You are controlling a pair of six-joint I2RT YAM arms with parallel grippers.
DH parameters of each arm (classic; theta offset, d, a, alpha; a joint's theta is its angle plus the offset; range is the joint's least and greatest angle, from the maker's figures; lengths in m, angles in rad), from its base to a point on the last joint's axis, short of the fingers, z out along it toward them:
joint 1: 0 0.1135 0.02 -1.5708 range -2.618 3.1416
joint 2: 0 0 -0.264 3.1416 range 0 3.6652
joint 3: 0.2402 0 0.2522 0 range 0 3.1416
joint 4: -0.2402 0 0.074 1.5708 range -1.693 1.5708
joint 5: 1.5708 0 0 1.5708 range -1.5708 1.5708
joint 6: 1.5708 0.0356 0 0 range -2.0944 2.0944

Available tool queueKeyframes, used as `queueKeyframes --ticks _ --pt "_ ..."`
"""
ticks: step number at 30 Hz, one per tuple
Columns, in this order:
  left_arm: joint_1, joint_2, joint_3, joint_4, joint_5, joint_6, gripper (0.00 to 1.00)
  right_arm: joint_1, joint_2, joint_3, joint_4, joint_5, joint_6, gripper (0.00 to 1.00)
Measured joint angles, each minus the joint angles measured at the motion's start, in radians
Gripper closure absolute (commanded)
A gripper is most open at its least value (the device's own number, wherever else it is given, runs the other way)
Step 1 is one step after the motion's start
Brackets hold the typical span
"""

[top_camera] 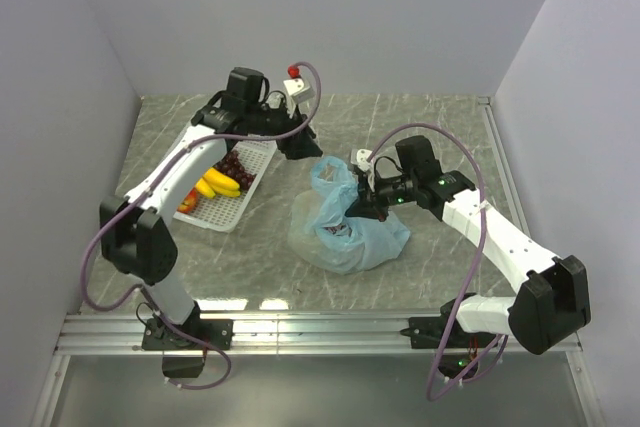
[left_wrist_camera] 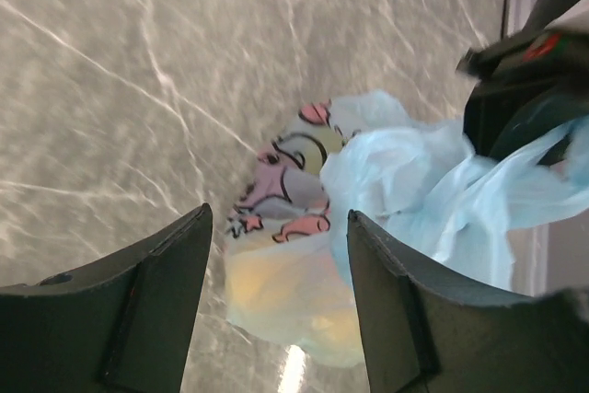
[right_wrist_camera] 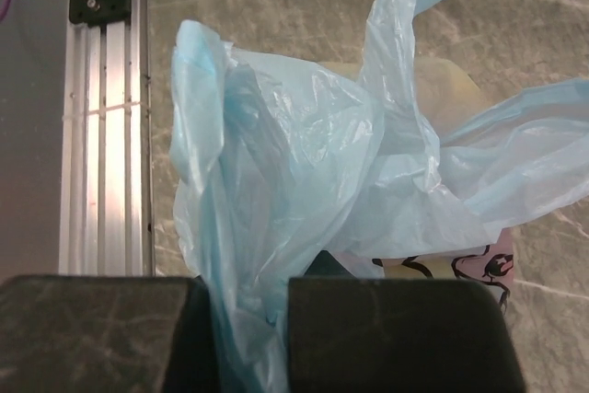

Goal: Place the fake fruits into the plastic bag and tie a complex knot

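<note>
The light-blue plastic bag (top_camera: 345, 232) lies crumpled mid-table, its printed pictures (left_wrist_camera: 290, 181) facing my left wrist camera. A yellow glow shows through its lower film (left_wrist_camera: 276, 292). My right gripper (top_camera: 357, 207) is shut on a bunched strip of the bag's film (right_wrist_camera: 244, 319), with a handle loop (right_wrist_camera: 405, 34) arching above. My left gripper (left_wrist_camera: 279, 218) hangs open above the table just left of the bag, nothing between its fingers. Yellow bananas (top_camera: 218, 185) and dark grapes (top_camera: 234, 163) lie in the white basket (top_camera: 243, 205). The knot is out of view.
An orange-red fruit (top_camera: 188, 204) sits at the basket's near-left end. The left arm (top_camera: 190, 162) stretches over the basket. An aluminium rail (top_camera: 320, 332) runs along the near table edge, and walls close in the left, back and right sides.
</note>
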Motion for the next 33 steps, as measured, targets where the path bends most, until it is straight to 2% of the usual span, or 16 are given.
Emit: queueKeyframes --ticks 6,14,20,23,24,26,27,28,33 --pt "0.0 0.097 0.06 -0.127 0.079 0.076 0.31 0.0 0.0 0.003 -0.024 0.0 -0.047 1.0" --pt "-0.006 0.085 0.056 -0.126 0.173 0.078 0.31 0.003 0.0 0.004 -0.04 0.002 -0.081 1.0" --pt "-0.033 0.086 0.053 -0.14 0.167 0.079 0.33 0.004 0.0 0.023 -0.053 0.002 -0.097 1.0" --pt "-0.044 0.089 0.051 -0.14 0.152 0.077 0.5 0.004 0.0 0.028 -0.056 0.003 -0.104 1.0" --pt "-0.047 0.092 0.051 -0.144 0.148 0.08 0.69 0.004 0.0 0.028 -0.057 0.005 -0.106 1.0" --pt "-0.047 0.103 0.064 -0.169 0.142 0.092 0.84 0.004 0.0 0.028 -0.058 0.012 -0.107 1.0" --pt "-0.045 0.11 0.076 -0.183 0.141 0.099 0.97 0.004 0.0 0.028 -0.057 0.019 -0.105 1.0" --pt "-0.042 0.114 0.087 -0.196 0.141 0.104 1.0 0.004 0.0 0.028 -0.054 0.025 -0.098 1.0" --pt "-0.017 0.075 0.106 -0.246 0.137 0.108 1.0 0.003 -0.008 0.014 -0.002 0.072 0.003 1.0"
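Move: From the open left gripper, the bag's loose end lies about 4 cm back, 3 cm to the right and 4 cm lower. The bag neck pinched by the right gripper is roughly 17 cm back, 11 cm right and 9 cm below the left hand; the basket sits some 6 cm back, 30 cm left and 24 cm below it. For the right hand, the loose end is about 13 cm ahead, 8 cm left and 5 cm up. Bring the left gripper down and back onto the bag's loose end, about 3 cm each way, easing 2 cm right as the hand swings some 10 degrees clockwise. Shut the wide-open fingers to pinch the plastic, then start lifting it about 2 cm and drawing it slightly left. Keep the right gripper shut on the bag neck, almost in place. ##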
